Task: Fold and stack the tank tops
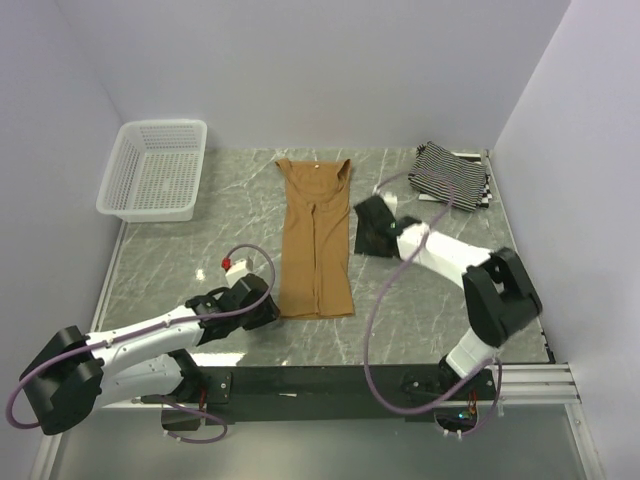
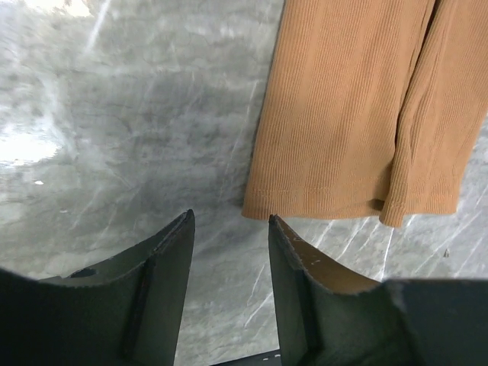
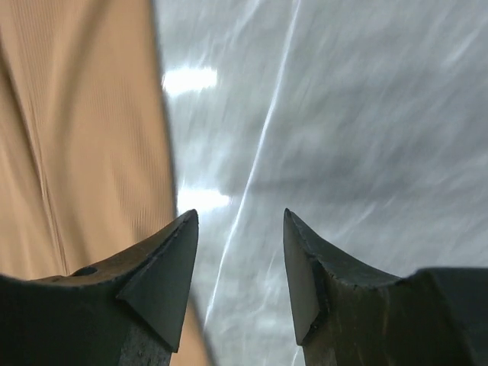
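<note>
A plain tan-brown tank top (image 1: 315, 240) lies flat and lengthwise in the middle of the table, straps toward the back. A black-and-white striped tank top (image 1: 452, 176) sits folded at the back right. My left gripper (image 1: 264, 306) is low beside the tan top's near-left corner. In the left wrist view this gripper (image 2: 231, 216) is open and empty, with the tan top's hem (image 2: 358, 114) just ahead and to the right. My right gripper (image 1: 362, 230) hovers by the top's right edge. It is also open and empty (image 3: 240, 213), with the tan fabric (image 3: 76, 137) on its left.
A white mesh basket (image 1: 155, 168) stands at the back left. Grey marble tabletop (image 1: 200, 250) lies between it and the tan top. White walls close the back and both sides.
</note>
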{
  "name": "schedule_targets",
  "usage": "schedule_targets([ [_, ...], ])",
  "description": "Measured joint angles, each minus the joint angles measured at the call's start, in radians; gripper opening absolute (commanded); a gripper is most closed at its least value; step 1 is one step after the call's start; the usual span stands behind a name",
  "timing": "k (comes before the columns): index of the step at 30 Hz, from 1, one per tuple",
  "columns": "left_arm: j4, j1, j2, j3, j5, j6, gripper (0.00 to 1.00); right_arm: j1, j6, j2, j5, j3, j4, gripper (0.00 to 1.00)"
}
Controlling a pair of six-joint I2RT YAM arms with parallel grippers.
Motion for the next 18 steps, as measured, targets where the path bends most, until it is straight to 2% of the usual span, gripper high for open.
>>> schedule_targets([
  [7, 0.079, 0.0, 0.016, -0.029, 0.027, -0.015, 0.49, 0.154, 0.139, -0.162, -0.084, -0.364, 0.142, 0.55],
  [18, 0.138, 0.0, 0.032, -0.058, 0.018, -0.044, 0.48, 0.225, 0.331, -0.42, -0.105, -0.616, 0.267, 0.55],
])
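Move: The orange-brown tank top's right bottom corner lies some 16 cm back from the right hand, 5 cm to its left and about 6 cm below. The left bottom corner is level with that one, about 15 cm further left, and only about 2 cm ahead of the left hand, 2 cm to its right and 3 cm down. The folded striped tank tops lie roughly 15 cm ahead and 17 cm to the right of the right hand. The tank top's right bottom corner is what the right hand makes for: it sweeps back about 14 cm along the garment's right side, fast at first while dropping some 5 cm, then slower and level, fingers still open and its left side rolling up some 15 degrees. By the left bottom corner, the open left hand edges about 1 cm right and sinks as much. ##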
